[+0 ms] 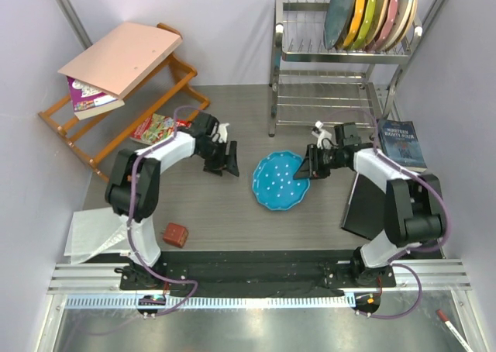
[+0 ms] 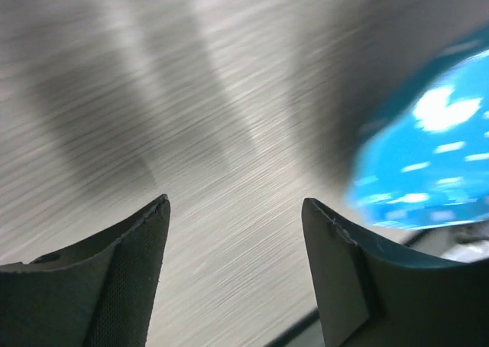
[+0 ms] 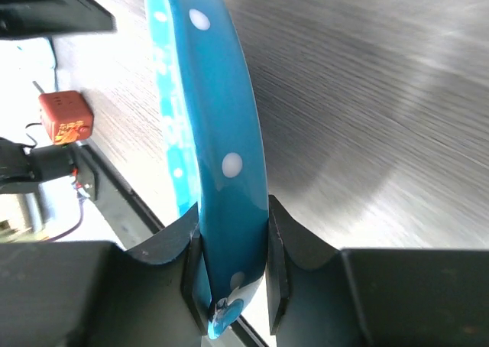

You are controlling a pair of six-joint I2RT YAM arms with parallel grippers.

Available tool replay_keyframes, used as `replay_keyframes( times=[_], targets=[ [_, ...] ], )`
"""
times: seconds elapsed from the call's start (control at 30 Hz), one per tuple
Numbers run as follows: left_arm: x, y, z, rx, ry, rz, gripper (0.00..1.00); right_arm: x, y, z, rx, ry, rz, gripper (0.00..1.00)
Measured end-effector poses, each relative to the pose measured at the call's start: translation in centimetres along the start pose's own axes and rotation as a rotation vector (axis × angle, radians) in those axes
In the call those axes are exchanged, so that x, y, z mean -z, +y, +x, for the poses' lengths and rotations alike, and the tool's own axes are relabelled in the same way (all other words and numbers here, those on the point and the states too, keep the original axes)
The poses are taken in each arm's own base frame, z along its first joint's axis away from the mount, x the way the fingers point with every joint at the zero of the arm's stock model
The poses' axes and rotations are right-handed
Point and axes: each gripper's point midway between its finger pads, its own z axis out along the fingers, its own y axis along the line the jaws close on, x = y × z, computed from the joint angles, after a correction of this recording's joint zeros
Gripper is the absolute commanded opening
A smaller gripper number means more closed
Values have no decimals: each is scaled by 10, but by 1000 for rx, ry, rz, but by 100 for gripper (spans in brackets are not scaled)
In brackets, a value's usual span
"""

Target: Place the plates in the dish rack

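The blue scalloped plate (image 1: 279, 181) with white dots is at the table's middle, its right rim clamped edge-on in my right gripper (image 1: 308, 166). In the right wrist view the plate (image 3: 210, 125) stands between the shut jaws (image 3: 229, 274). My left gripper (image 1: 227, 158) is open and empty, just left of the plate; in its wrist view (image 2: 237, 209) the blurred plate (image 2: 428, 163) lies to the right. The chrome dish rack (image 1: 341, 65) stands at the back right. Its top tier holds the dark grey-blue plate (image 1: 339, 15), the orange plate (image 1: 357, 12), the lime green plate (image 1: 371, 11) and others.
A slanted brown wooden shelf (image 1: 116, 96) with books stands at the back left. A colourful red book (image 1: 159, 127) lies below it. A small red cube (image 1: 175, 235) and a white cloth (image 1: 93, 232) are front left. A dark book (image 1: 401, 144) leans at the right.
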Motion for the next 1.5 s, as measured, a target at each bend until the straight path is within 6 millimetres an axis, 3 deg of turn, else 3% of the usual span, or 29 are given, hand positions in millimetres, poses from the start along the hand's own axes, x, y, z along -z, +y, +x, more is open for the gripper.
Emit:
replay_keyframes(
  times=[0.03, 0.07, 0.17, 0.27, 0.43, 0.53, 0.67, 0.77, 0.93, 1.03, 1.13, 1.2, 1.5],
  targets=[
    [8, 4, -2, -16, -22, -27, 97, 9, 3, -4, 23, -14, 16, 1],
    [22, 7, -7, -38, -59, -63, 100, 19, 7, -8, 45, -28, 31, 1],
    [58, 6, -22, -99, -167, -122, 100, 47, 27, -25, 119, -71, 60, 1],
    [87, -3, -39, -151, -260, -156, 99, 81, 61, -50, 218, -145, 63, 1],
    [105, 6, -61, -170, -336, -302, 100, 153, 136, -108, 430, -350, 60, 1],
    [117, 14, -71, -183, -368, -439, 99, 191, 169, -133, 518, -503, 87, 1],
    [137, 11, -85, -222, -430, -570, 99, 234, 191, -162, 567, -689, 177, 1],
    [146, 7, -93, -229, -466, -610, 99, 269, 201, -199, 577, -854, 273, 1],
    [143, 13, -86, -218, -449, -631, 100, 327, 215, -272, 529, -1141, 416, 1],
    [136, 16, -73, -226, -420, -637, 99, 351, 213, -304, 473, -1278, 506, 1],
    [132, 17, -61, -234, -397, -638, 99, 365, 206, -327, 424, -1382, 636, 1],
    [130, 18, -56, -236, -391, -638, 99, 363, 206, -335, 426, -1422, 713, 1],
    [128, 16, -58, -216, -413, -626, 100, 298, 233, -359, 555, -1417, 866, 1]
  ],
)
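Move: The blue plate is already in my right hand. The free place for it, on the rack's upper tier just left of the grey plate, lies about 24 cm ahead, 4 cm to the right and some 40 cm above that hand. The grey plate stands roughly 4 cm right of that place, the orange one about 7 cm right of it, both level with it. From my empty left hand the place is about 20 cm ahead, 26 cm right and 43 cm up. Keeping my pinch on the blue plate's rim, I lift my right hand almost 50 cm while veering right and then forward about 18 cm, towards the rack's upper tier, easing left at the end. The wrist swings some 100 degrees, so the fingers turn from left-and-down to forward. My left hand backs off up and left, opening fully, its fingers swinging forward-and-down. ##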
